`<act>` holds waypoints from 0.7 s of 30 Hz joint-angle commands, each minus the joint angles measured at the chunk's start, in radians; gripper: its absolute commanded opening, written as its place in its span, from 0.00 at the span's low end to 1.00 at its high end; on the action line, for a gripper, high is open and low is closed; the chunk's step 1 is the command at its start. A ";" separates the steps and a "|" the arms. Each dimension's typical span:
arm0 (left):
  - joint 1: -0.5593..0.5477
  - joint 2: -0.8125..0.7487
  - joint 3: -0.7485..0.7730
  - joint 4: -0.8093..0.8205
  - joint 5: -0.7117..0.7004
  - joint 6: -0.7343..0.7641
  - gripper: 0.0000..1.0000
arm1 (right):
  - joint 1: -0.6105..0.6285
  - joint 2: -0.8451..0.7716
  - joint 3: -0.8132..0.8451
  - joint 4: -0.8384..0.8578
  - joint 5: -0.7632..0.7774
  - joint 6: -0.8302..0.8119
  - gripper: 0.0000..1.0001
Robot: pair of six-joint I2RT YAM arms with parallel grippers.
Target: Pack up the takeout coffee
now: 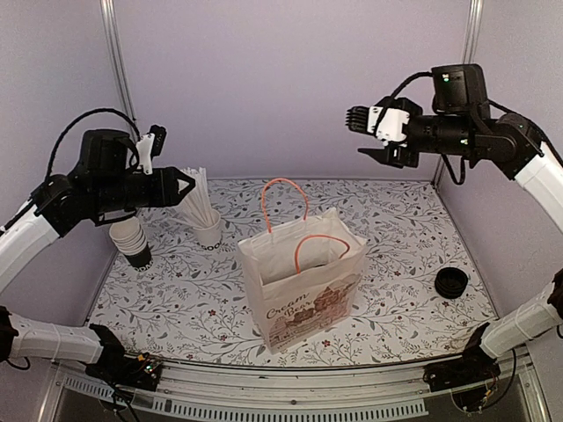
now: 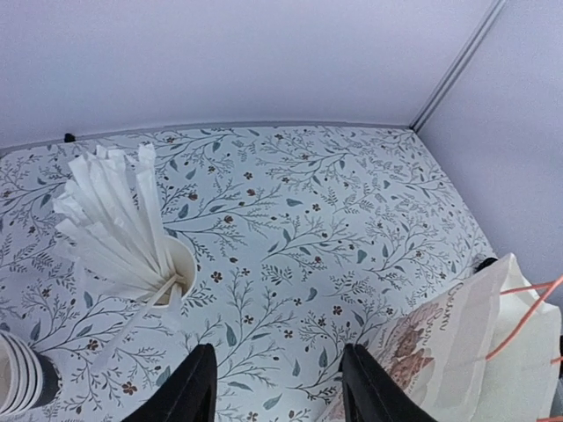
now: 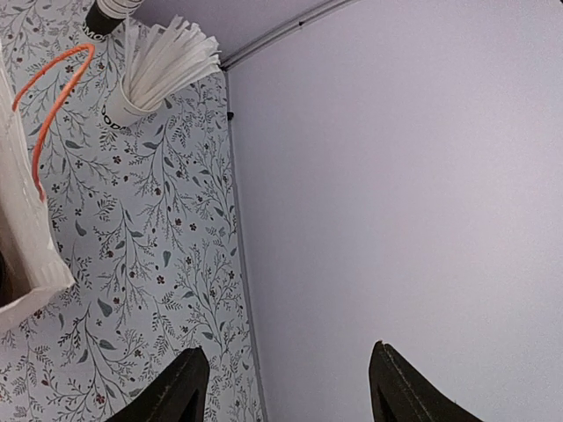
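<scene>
The takeout coffee does not show in any view. A white paper bag (image 1: 303, 290) with orange handles stands open and upright at the table's middle; I cannot see what is inside it. My left gripper (image 1: 183, 185) hangs open and empty above the table's left side, near the straw holder (image 1: 208, 230). In the left wrist view its fingers (image 2: 201, 382) frame bare tabletop, with the bag (image 2: 475, 343) at lower right. My right gripper (image 1: 362, 134) is raised high at the back right, open and empty. Its wrist view looks along the back wall, the bag's edge (image 3: 22, 237) at left.
A stack of lidless white cups (image 1: 132, 239) stands left of the straw holder. A low stack of black lids (image 1: 451, 282) lies at the right. Purple walls close in the back and sides. The straw holder (image 2: 132, 237) (image 3: 149, 70) shows in both wrist views.
</scene>
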 commanded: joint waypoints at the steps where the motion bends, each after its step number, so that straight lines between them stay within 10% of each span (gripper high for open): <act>1: 0.021 0.030 0.041 -0.170 -0.145 -0.093 0.50 | -0.199 -0.151 -0.132 -0.023 -0.182 0.181 0.66; 10: 0.029 0.017 -0.067 -0.093 -0.104 -0.153 0.54 | -0.583 -0.452 -0.642 0.125 -0.595 0.533 0.65; 21: 0.054 0.262 0.019 -0.161 -0.185 -0.194 0.53 | -0.749 -0.690 -0.998 0.411 -0.739 0.748 0.65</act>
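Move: The wrapped straws, in their paper cup, stand about 14 cm ahead of the left hand, 5 cm to its left and roughly 27 cm below. The stacked cups are about 26 cm left and 8 cm ahead of that hand; the paper bag is some 25 cm to its right and 9 cm back. From the right hand, which is high over the table and empty, the straws are about 14 cm ahead, 39 cm left and 34 cm below. Towards the straws the left hand first drifts a little left, then sinks about 10 cm, easing forward only at the end while tipping down and turning slightly left, fingers still half open and touching nothing. The right hand swings right, then sinks steeply to the bag's right, about 17 cm across and 16 cm down; its wrist rolls left side up, tips down and turns clockwise, fingers staying open. ##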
